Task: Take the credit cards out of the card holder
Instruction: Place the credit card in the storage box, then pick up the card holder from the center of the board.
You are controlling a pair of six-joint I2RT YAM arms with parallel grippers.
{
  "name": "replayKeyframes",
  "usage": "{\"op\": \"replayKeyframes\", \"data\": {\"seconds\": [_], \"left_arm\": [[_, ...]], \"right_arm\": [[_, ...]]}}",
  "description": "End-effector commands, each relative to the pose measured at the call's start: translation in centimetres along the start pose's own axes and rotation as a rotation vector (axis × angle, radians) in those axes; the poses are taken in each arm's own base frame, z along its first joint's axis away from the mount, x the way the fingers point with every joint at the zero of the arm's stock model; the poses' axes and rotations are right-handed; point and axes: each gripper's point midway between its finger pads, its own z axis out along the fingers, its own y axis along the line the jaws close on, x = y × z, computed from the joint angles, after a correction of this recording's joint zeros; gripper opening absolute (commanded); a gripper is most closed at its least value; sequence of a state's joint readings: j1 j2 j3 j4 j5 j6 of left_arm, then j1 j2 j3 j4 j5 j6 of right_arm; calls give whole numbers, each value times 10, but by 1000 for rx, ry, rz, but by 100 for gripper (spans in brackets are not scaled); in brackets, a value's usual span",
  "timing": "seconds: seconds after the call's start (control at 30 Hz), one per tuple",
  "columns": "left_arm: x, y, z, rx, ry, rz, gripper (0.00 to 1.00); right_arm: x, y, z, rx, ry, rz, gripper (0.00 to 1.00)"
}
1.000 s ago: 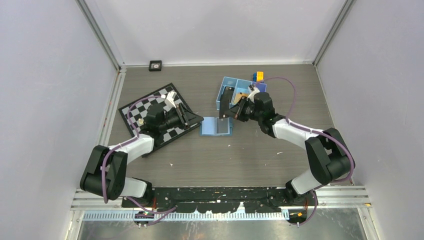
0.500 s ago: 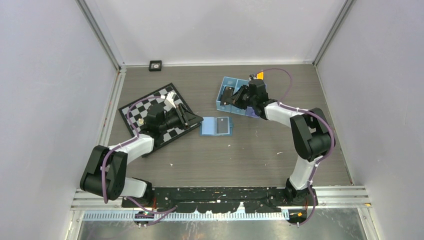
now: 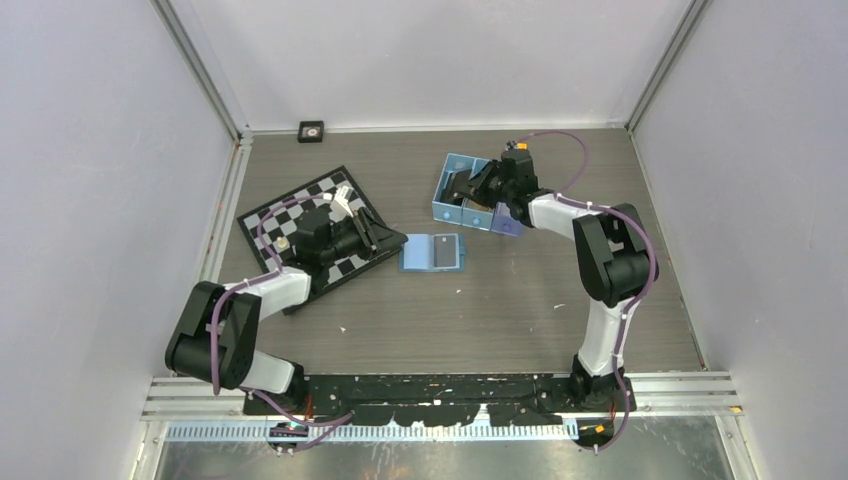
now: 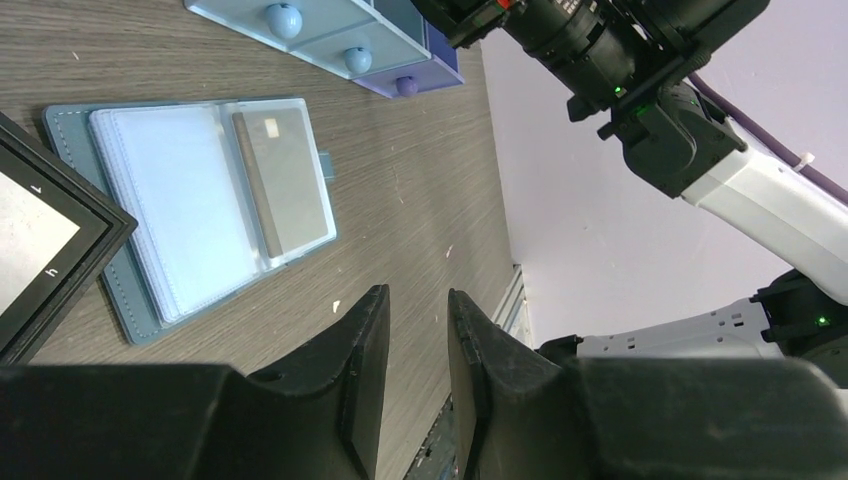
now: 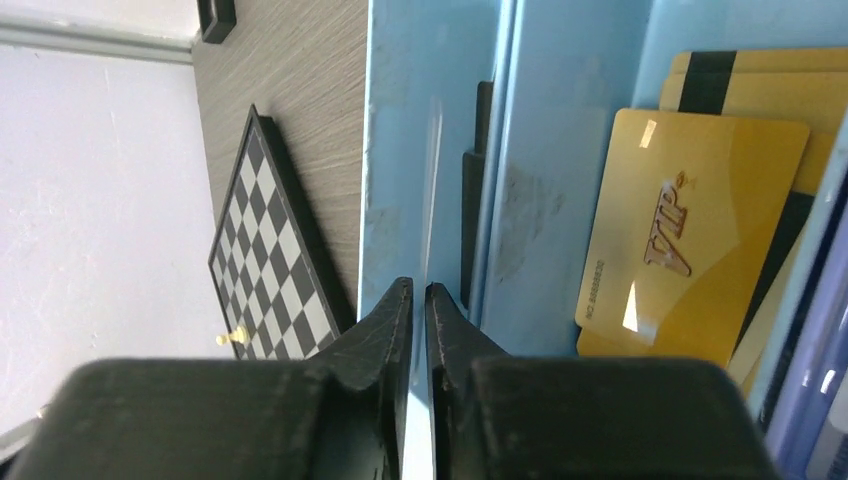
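The card holder (image 3: 420,254) (image 4: 190,215) lies open on the table, with a silvery grey card (image 4: 285,180) in its right clear pocket. My left gripper (image 3: 397,240) (image 4: 415,295) hovers just left of it, open, with nothing between the fingers. My right gripper (image 3: 470,190) (image 5: 418,285) is over the blue tray (image 3: 447,211) (image 5: 400,120), its jaws almost together and holding nothing. A black card (image 3: 458,187) (image 5: 470,190) leans in the tray's left compartment. Orange-tan credit cards (image 5: 690,230) lie in the compartment beside it.
A chessboard (image 3: 300,225) (image 5: 270,240) sits under the left arm, with a small pawn (image 5: 232,338) on it. A purple box (image 3: 508,225) (image 4: 405,85) adjoins the tray. A small black square object (image 3: 311,131) lies at the back wall.
My right gripper carried the black card from beside the card holder back to the blue tray, where the card now rests. The left arm has hardly moved.
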State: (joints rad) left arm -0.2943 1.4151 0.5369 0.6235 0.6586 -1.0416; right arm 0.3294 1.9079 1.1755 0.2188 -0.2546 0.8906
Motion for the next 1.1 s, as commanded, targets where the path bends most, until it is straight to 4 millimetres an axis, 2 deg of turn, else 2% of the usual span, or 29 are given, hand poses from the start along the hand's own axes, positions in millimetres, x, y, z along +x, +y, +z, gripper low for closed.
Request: {"op": "replayKeyframes", "data": {"seconds": [0.0, 0.1, 0.23, 0.5, 0.6, 0.7, 0.77, 0.8, 0.9, 0.97, 1.07], "left_arm": [[-4, -4, 0, 27, -12, 29, 29], [-4, -3, 1, 24, -9, 31, 29], [-3, 3, 0, -13, -1, 49, 30], [-11, 11, -15, -165, -32, 152, 36], [-9, 15, -22, -227, -24, 185, 41], [-6, 20, -26, -281, -10, 231, 45], [-2, 26, -28, -326, 6, 247, 49], [0, 28, -28, -344, 18, 252, 50], [9, 38, -30, -398, 59, 262, 56], [13, 43, -30, -418, 73, 263, 63], [17, 50, -25, -436, 103, 259, 67]], "right_arm": [[-18, 26, 11, -86, -33, 19, 20], [-17, 24, 10, -80, -38, 10, 33], [-21, 32, -4, -92, -58, -13, 40], [-17, 47, -56, -116, -87, -58, 47], [-10, 48, -78, -110, -93, -88, 54], [6, 42, -95, -88, -76, -108, 59], [22, 34, -104, -54, -55, -131, 66], [37, 31, -108, -34, -31, -159, 69], [66, 2, -115, 76, 7, -248, 78], [80, -23, -117, 146, 43, -252, 80], [87, -36, -114, 188, 59, -237, 80]]}}
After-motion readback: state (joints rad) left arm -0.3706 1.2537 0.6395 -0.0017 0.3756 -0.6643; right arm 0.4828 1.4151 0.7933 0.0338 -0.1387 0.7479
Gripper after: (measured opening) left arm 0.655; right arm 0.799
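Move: My right hand still holds the credit card on edge, its fingers just above the storage box. The middle of the box's left compartment is about 3 cm ahead, 3 cm left and 6 cm below. The gold card pile lies some 4 cm to my right and 1 cm ahead, the open card holder roughly 13 cm back and 8 cm left. From my empty left hand that compartment is about 14 cm ahead and 11 cm right, the card holder level and 6 cm right. I ease my right hand about 1 cm forward and spread its fingers to let go of the credit card in the left compartment. Then I lift it some 7 cm back over the box's front and sink again, ending about 14 cm back, towards the card holder, fingers wide. My left hand sinks about 4 cm, drifting left and back, rolling some 25 degrees and opening wider. ##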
